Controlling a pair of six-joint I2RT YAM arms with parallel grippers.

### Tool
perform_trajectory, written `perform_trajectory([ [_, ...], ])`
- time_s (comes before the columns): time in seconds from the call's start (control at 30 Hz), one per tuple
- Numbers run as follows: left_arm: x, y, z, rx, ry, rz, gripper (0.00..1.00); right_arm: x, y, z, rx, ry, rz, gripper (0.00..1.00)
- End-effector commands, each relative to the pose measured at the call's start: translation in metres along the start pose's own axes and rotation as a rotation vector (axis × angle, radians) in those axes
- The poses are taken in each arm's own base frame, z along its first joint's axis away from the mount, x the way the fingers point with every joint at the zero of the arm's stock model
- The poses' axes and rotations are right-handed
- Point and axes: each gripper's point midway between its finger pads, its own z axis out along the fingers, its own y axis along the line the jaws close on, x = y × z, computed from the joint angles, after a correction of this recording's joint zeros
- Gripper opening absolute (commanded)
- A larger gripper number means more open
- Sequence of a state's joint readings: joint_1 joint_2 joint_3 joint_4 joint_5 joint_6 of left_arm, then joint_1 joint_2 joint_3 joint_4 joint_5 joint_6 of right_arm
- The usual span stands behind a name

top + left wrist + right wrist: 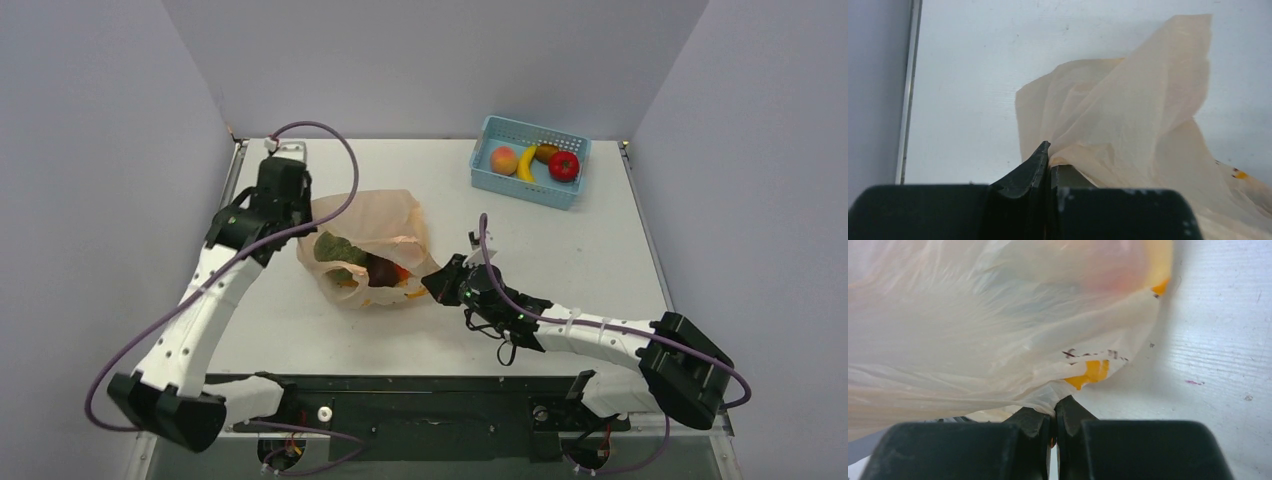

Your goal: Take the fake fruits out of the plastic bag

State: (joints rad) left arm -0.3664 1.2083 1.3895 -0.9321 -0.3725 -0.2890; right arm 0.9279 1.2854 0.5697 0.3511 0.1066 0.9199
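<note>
The pale-orange plastic bag (375,225) lies on the table left of centre, its film crumpled. Through it I see fake fruits: a dull-green melon (338,248), a dark maroon plum (383,270) and a red-orange patch beside the plum. My left gripper (300,226) is shut on the bag's far-left edge; in the left wrist view the film (1128,115) rises from the closed gripper (1049,157). My right gripper (433,283) is shut on the bag's near-right corner. In the right wrist view the gripper (1054,407) pinches the film (973,340) just below the orange printed mark (1090,372).
A light-blue basket (573,195) stands at the back right. It holds a peach-coloured fruit (504,160), a yellow banana (526,164), a shiny red fruit (564,166) and a brownish one. Grey walls close in the table on three sides.
</note>
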Motion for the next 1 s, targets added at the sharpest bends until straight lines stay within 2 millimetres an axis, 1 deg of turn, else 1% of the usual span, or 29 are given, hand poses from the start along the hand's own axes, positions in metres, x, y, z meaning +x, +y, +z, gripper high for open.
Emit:
perform_trajectory([
  [0.0,0.023,-0.014,-0.021,0.151,0.019,-0.058,0.0,-0.001,0.0,0.003,0.017,0.007,-0.062,0.0],
  [0.03,0.034,-0.023,-0.021,0.201,0.049,-0.077,0.0,-0.004,-0.002,0.003,0.039,0.007,-0.091,0.0],
  [0.07,0.036,-0.026,-0.026,0.233,0.047,-0.092,0.0,-0.01,0.002,0.003,0.04,-0.002,-0.115,0.0],
  [0.1,0.043,-0.036,-0.027,0.286,0.07,-0.113,0.0,-0.011,-0.003,0.002,0.067,0.0,-0.132,0.0],
  [0.17,0.047,-0.047,-0.028,0.347,0.076,-0.147,0.0,-0.021,-0.003,0.0,0.093,-0.014,-0.172,0.0],
  [0.2,0.044,-0.053,-0.028,0.377,0.066,-0.159,0.0,-0.028,0.002,0.0,0.093,-0.026,-0.195,0.0],
  [0.23,0.047,-0.06,-0.028,0.407,0.082,-0.17,0.0,-0.029,-0.003,-0.001,0.119,-0.015,-0.215,0.0],
  [0.27,0.045,-0.064,-0.026,0.419,0.085,-0.175,0.0,-0.038,0.005,0.0,0.116,-0.026,-0.238,0.0],
  [0.3,0.041,-0.067,-0.026,0.432,0.088,-0.183,0.0,-0.039,-0.002,-0.001,0.156,-0.007,-0.26,0.05],
  [0.33,0.04,-0.07,-0.023,0.433,0.095,-0.189,0.0,-0.046,-0.001,-0.002,0.177,0.0,-0.288,0.1],
  [0.37,0.036,-0.073,-0.023,0.442,0.092,-0.195,0.0,-0.045,-0.008,-0.003,0.213,0.025,-0.31,0.19],
  [0.4,0.033,-0.076,-0.02,0.448,0.093,-0.198,0.0,-0.057,-0.003,-0.003,0.217,0.014,-0.327,0.23],
  [0.43,0.03,-0.079,-0.022,0.464,0.09,-0.207,0.0,-0.055,-0.011,-0.006,0.254,0.049,-0.346,0.32],
  [0.47,0.026,-0.082,-0.02,0.473,0.081,-0.212,0.0,-0.064,-0.007,-0.009,0.258,0.038,-0.357,0.35],
  [0.5,0.023,-0.085,-0.022,0.488,0.078,-0.223,0.0,-0.064,-0.01,-0.014,0.276,0.052,-0.372,0.43],
  [0.53,0.019,-0.087,-0.022,0.5,0.069,-0.23,0.0,-0.071,-0.004,-0.021,0.262,0.039,-0.383,0.49],
  [0.57,0.017,-0.09,-0.024,0.513,0.07,-0.238,0.0,-0.072,-0.006,-0.028,0.275,0.042,-0.393,0.51],
  [0.6,0.015,-0.093,-0.025,0.529,0.068,-0.242,0.0,-0.079,0.0,-0.039,0.261,0.019,-0.401,0.54],
  [0.63,0.014,-0.095,-0.024,0.535,0.072,-0.246,0.0,-0.079,0.0,-0.046,0.263,0.021,-0.41,0.55],
  [0.67,0.014,-0.097,-0.025,0.551,0.077,-0.247,0.0,-0.086,0.008,-0.058,0.241,-0.007,-0.416,0.57],
  [0.7,0.014,-0.099,-0.025,0.557,0.083,-0.247,0.0,-0.086,0.007,-0.066,0.246,-0.001,-0.425,0.58],
  [0.73,0.016,-0.1,-0.025,0.564,0.09,-0.247,0.0,-0.09,0.017,-0.077,0.214,-0.019,-0.43,0.6],
  [0.77,0.017,-0.1,-0.025,0.567,0.093,-0.248,0.0,-0.089,0.021,-0.083,0.195,-0.013,-0.437,0.61],
  [0.8,0.019,-0.1,-0.024,0.567,0.1,-0.248,0.0,-0.085,0.036,-0.093,0.122,-0.005,-0.454,0.62],
  [0.83,0.02,-0.1,-0.024,0.568,0.101,-0.25,0.0,-0.081,0.046,-0.097,0.073,-0.003,-0.47,0.63],
  [0.87,0.021,-0.1,-0.023,0.572,0.106,-0.252,0.0,-0.074,0.072,-0.105,-0.043,-0.003,-0.473,0.65],
  [0.9,0.022,-0.1,-0.024,0.573,0.105,-0.253,0.0,-0.066,0.081,-0.108,-0.101,0.005,-0.481,0.66],
  [0.93,0.021,-0.099,-0.023,0.571,0.104,-0.258,0.0,-0.059,0.109,-0.117,-0.229,0.004,-0.476,0.67],
  [0.97,0.021,-0.099,-0.022,0.573,0.102,-0.26,0.0,-0.046,0.123,-0.121,-0.301,0.023,-0.484,0.68],
])
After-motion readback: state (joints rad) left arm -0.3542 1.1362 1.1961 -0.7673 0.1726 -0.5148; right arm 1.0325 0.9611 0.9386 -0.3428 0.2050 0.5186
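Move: My left hand grips the bag's left rim; the dark fruit in the bag lies about 13 cm to its right, 3 cm back and some 21 cm below. My right hand grips the right rim, with that fruit about 4 cm ahead, 10 cm left and 8 cm lower. From the right hand, the red fruit is about 4 cm ahead and 5 cm left, and the green fruit about 8 cm ahead and 19 cm left, both roughly 8 cm lower. With my left fingers still shut on the rim, I draw it back, then down and steadily right over the fruits, ending about 9 cm to the right, the wrist rolling some 30 degrees left side down. My right hand dips, pushes forward and up while its fingers open and let go of the rim, then swings back, right and up, clear of the bag. ##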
